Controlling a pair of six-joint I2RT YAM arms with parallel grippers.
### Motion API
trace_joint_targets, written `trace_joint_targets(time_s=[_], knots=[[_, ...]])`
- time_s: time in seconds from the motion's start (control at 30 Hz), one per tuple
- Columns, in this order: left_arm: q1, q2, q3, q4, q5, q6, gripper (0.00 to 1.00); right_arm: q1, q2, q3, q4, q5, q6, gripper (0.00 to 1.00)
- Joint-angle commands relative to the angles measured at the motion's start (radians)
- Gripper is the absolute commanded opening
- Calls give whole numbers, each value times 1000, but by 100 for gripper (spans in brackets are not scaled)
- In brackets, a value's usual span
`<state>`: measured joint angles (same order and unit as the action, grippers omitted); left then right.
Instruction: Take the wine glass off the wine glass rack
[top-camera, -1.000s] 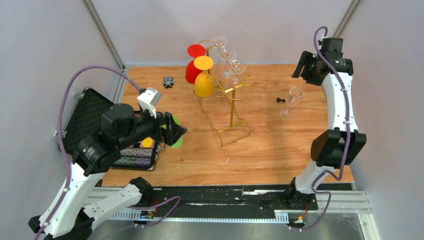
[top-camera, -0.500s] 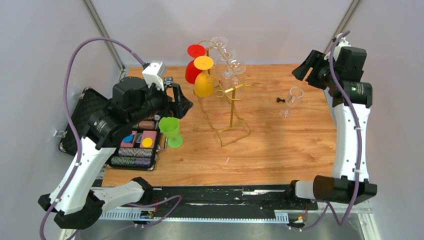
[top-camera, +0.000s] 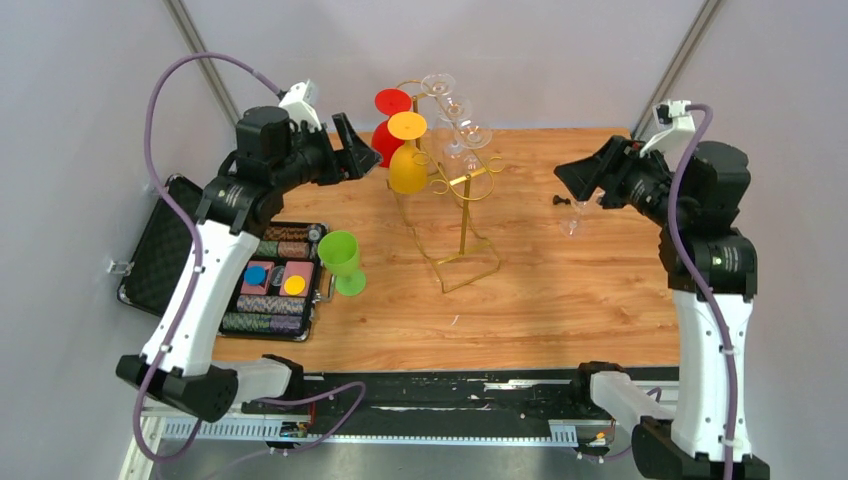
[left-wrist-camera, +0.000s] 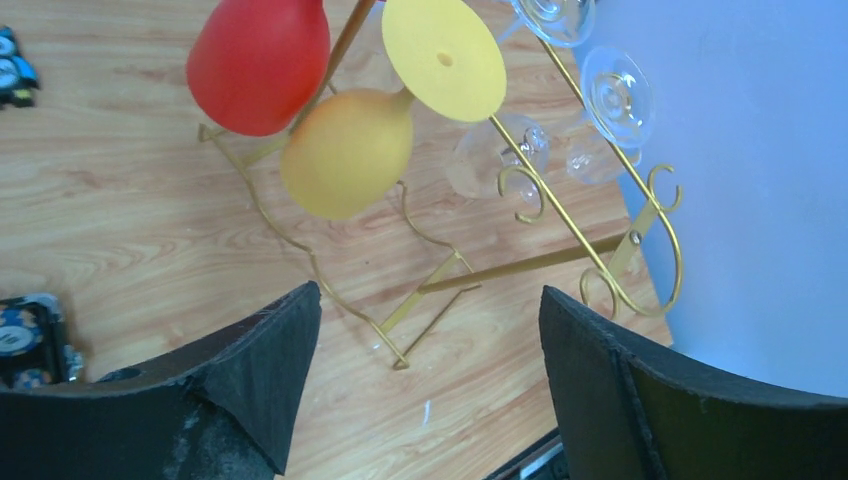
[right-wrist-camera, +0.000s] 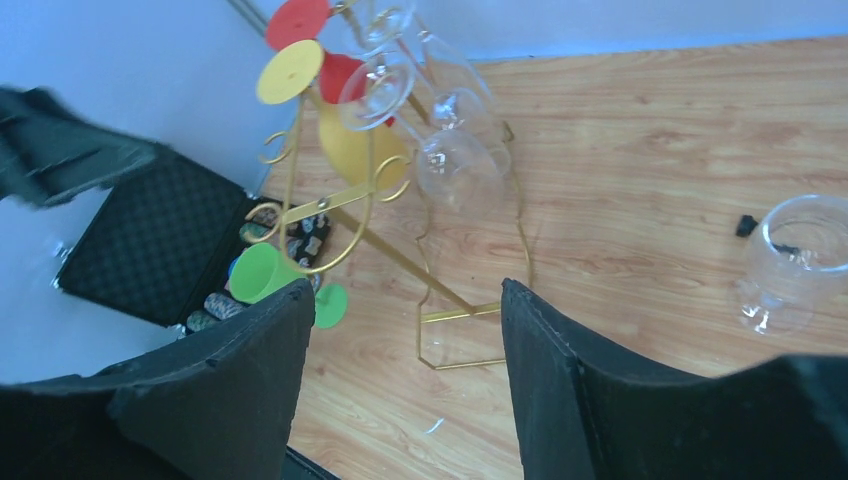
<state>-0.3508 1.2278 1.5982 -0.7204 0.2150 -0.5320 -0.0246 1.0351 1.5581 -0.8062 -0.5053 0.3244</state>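
The gold wire wine glass rack (top-camera: 463, 215) stands mid-table. A red wine glass (top-camera: 384, 142), a yellow one (top-camera: 408, 168) and clear ones (top-camera: 455, 108) hang upside down from its arms. My left gripper (top-camera: 360, 150) hovers open just left of the red glass, holding nothing. In its wrist view the gripper (left-wrist-camera: 428, 300) looks down on the red glass (left-wrist-camera: 260, 60), the yellow glass (left-wrist-camera: 345, 150) and the rack (left-wrist-camera: 520, 268). My right gripper (top-camera: 578, 180) is open and empty to the right of the rack. Its wrist view shows that gripper (right-wrist-camera: 405, 290) facing the rack (right-wrist-camera: 345, 200).
A green wine glass (top-camera: 342, 258) stands upright beside an open black case of poker chips (top-camera: 270, 290). A clear glass (right-wrist-camera: 795, 255) stands at the right, and a small black piece (top-camera: 561, 200) lies next to it. A small black toy (left-wrist-camera: 8, 70) lies far left.
The left gripper left the green glass standing by the case and rose back toward the red glass. The right arm swung up and leftward toward the rack.
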Motion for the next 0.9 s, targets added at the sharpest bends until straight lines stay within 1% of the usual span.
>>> trace_joint_targets(time_s=[0.0, 0.03, 0.13, 0.37, 0.5, 0.67, 0.87], knots=[[56, 77, 32, 132, 146, -87, 86, 21, -94, -43, 73, -64, 5, 67], [65, 101, 26, 160, 164, -101, 85, 51, -111, -52, 74, -66, 3, 68], [110, 139, 4, 234, 244, -177, 80, 78, -154, -72, 77, -68, -7, 68], [158, 234, -5, 351, 324, -281, 74, 139, -211, -118, 81, -9, -51, 68], [162, 279, -2, 391, 359, -319, 71, 163, -228, -130, 84, 46, -71, 67], [162, 316, -1, 441, 401, -365, 68, 184, -232, -136, 86, 56, -81, 67], [163, 349, 11, 461, 429, -406, 64, 204, -242, -143, 88, 85, -95, 66]])
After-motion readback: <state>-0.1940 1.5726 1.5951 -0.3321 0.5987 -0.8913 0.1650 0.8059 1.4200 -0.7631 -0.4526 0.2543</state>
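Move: The yellow wine glass hangs foot-up on the rack, its middle about 11 cm ahead of the left hand, 8 cm to its right and some 9 cm below. The red glass hangs about 6 cm beyond it and 3 cm to its left, at the same height; the nearest clear glass on the rack is roughly 13 cm to its right and 2 cm nearer. From the right hand, the yellow glass is about 12 cm ahead, 32 cm left and 9 cm lower. Bring the left gripper forward about 10 cm, slowing as it nears the yellow glass's foot, and ease it a little right and down. Roll it some 20 degrees so its left side drops, tip it slightly downward and narrow the fingers by about a quarter without closing on anything. Meanwhile draw the right gripper back and somewhat left, then hold it there with its opening unchanged. ##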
